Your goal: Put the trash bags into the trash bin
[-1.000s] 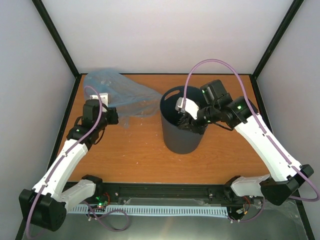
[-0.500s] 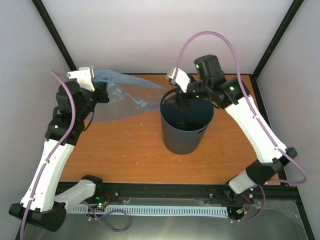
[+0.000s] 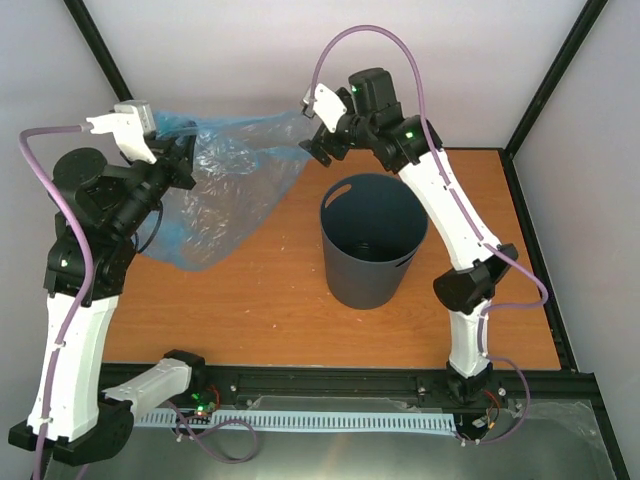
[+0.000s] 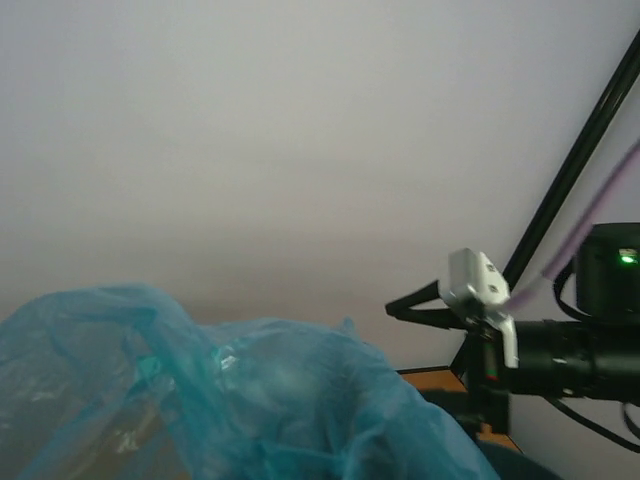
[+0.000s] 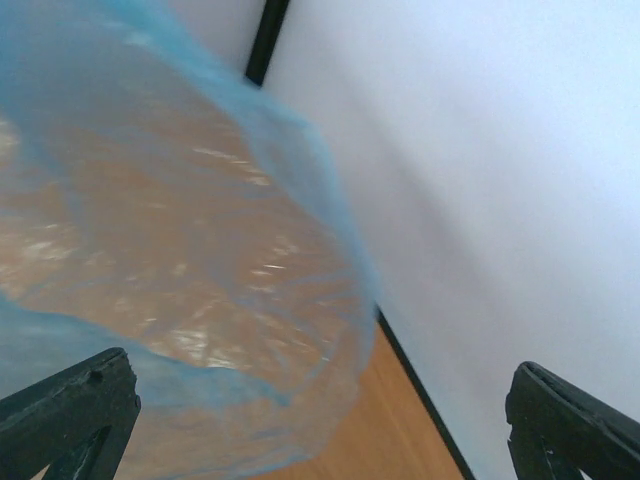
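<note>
The trash bag [image 3: 230, 175] is a thin, translucent light-blue sheet held up in the air over the table's back left. It hangs from my left gripper [image 3: 185, 150], which is shut on its upper left corner. In the left wrist view the bag [image 4: 250, 400] covers my own fingers. My right gripper [image 3: 318, 150] is raised at the bag's right edge, jaws wide open. In the right wrist view the bag [image 5: 190, 280] billows in front of the left finger [image 5: 75, 410], and nothing is pinched. The dark grey trash bin [image 3: 370, 245] stands upright below the right gripper, mouth open.
The orange wooden table [image 3: 270, 310] is bounded by white walls and black frame posts [image 3: 115, 80] at the back corners. A black rail [image 3: 330, 385] runs along the near edge between the arm bases. The right arm's purple cable [image 3: 400, 45] loops high above the bin.
Both arms have risen. The left gripper lifted the bag off the table. The right gripper came up out of the bin, moved back and left, and opened wide.
</note>
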{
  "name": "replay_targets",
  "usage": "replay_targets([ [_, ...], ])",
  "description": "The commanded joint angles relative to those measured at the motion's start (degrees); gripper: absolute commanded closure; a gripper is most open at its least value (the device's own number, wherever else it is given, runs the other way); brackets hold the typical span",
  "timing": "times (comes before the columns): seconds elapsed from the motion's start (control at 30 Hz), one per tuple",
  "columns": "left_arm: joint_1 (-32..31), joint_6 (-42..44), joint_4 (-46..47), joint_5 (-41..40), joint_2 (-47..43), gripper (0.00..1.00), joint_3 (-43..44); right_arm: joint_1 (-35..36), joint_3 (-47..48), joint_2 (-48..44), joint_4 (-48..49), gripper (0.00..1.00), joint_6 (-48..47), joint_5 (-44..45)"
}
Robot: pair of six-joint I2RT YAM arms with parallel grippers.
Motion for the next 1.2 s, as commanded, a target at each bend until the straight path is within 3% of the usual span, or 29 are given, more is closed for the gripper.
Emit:
replay_targets([
  [0.0, 0.2, 0.2, -3.9, 2.7, -0.1, 0.99, 2.6, -1.2, 4.9, 3.9, 4.5, 0.01, 3.6, 3.5],
  [0.07, 0.2, 1.2, -4.2, 4.7, 0.0, 0.99, 3.3, -2.6, 6.1, 5.1, 6.0, 0.00, 7.3, 0.8],
  [0.2, 0.2, 2.6, -4.1, 8.9, -0.6, 0.99, 3.5, -5.0, 6.6, 6.8, 6.2, 0.00, 12.0, -13.5],
  [0.57, 0.2, 3.7, -6.0, 13.6, -4.1, 0.99, 4.4, 0.2, 4.0, 8.4, -2.0, 0.03, 3.1, -30.2],
  [0.67, 0.2, 3.3, -6.2, 14.8, -5.5, 0.99, 3.9, 1.6, 1.8, 6.5, -1.8, 0.18, 2.1, -32.0],
  [0.7, 0.2, 3.2, -6.3, 14.5, -6.1, 0.99, 3.8, 1.7, 1.6, 5.9, -1.8, 0.28, 2.1, -33.0],
  [0.77, 0.2, 3.1, -6.6, 13.3, -7.1, 0.99, 3.5, 1.8, 1.7, 5.1, -1.1, 0.64, 3.6, -32.9],
  [0.87, 0.2, 3.2, -7.8, 10.1, -8.3, 0.99, 2.8, 1.8, 0.9, 2.7, -1.0, 0.96, 4.2, -31.1],
  [1.17, 0.2, 2.8, -9.3, 2.0, -9.7, 0.99, -2.2, 0.6, -4.5, -10.1, 3.3, 0.97, 10.1, -22.6],
])
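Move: The right hand, fingers wide open, has the free edge of the trash bag close by: about 6 cm to its left, 4 cm back and 5 cm below. The trash bin stands some 20 cm back from the right hand and 9 cm to its right, its middle about 27 cm lower. From the left hand, already pinching the bag, that free edge is roughly 16 cm to the right, 9 cm ahead and 17 cm lower; the bin is 30 cm right, 5 cm back and 40 cm lower. The right hand first reaches about 4 cm farther forward past the bag's free edge, then sweeps back some 10 cm, left and a little down, swinging its fingers counter-clockwise and tipping them down while they shut on the film, and finally draws up and to the right with the edge. The left hand keeps its pinch on the other part of the bag and pulls back about 8 cm, turning slightly clockwise and then partly back. ##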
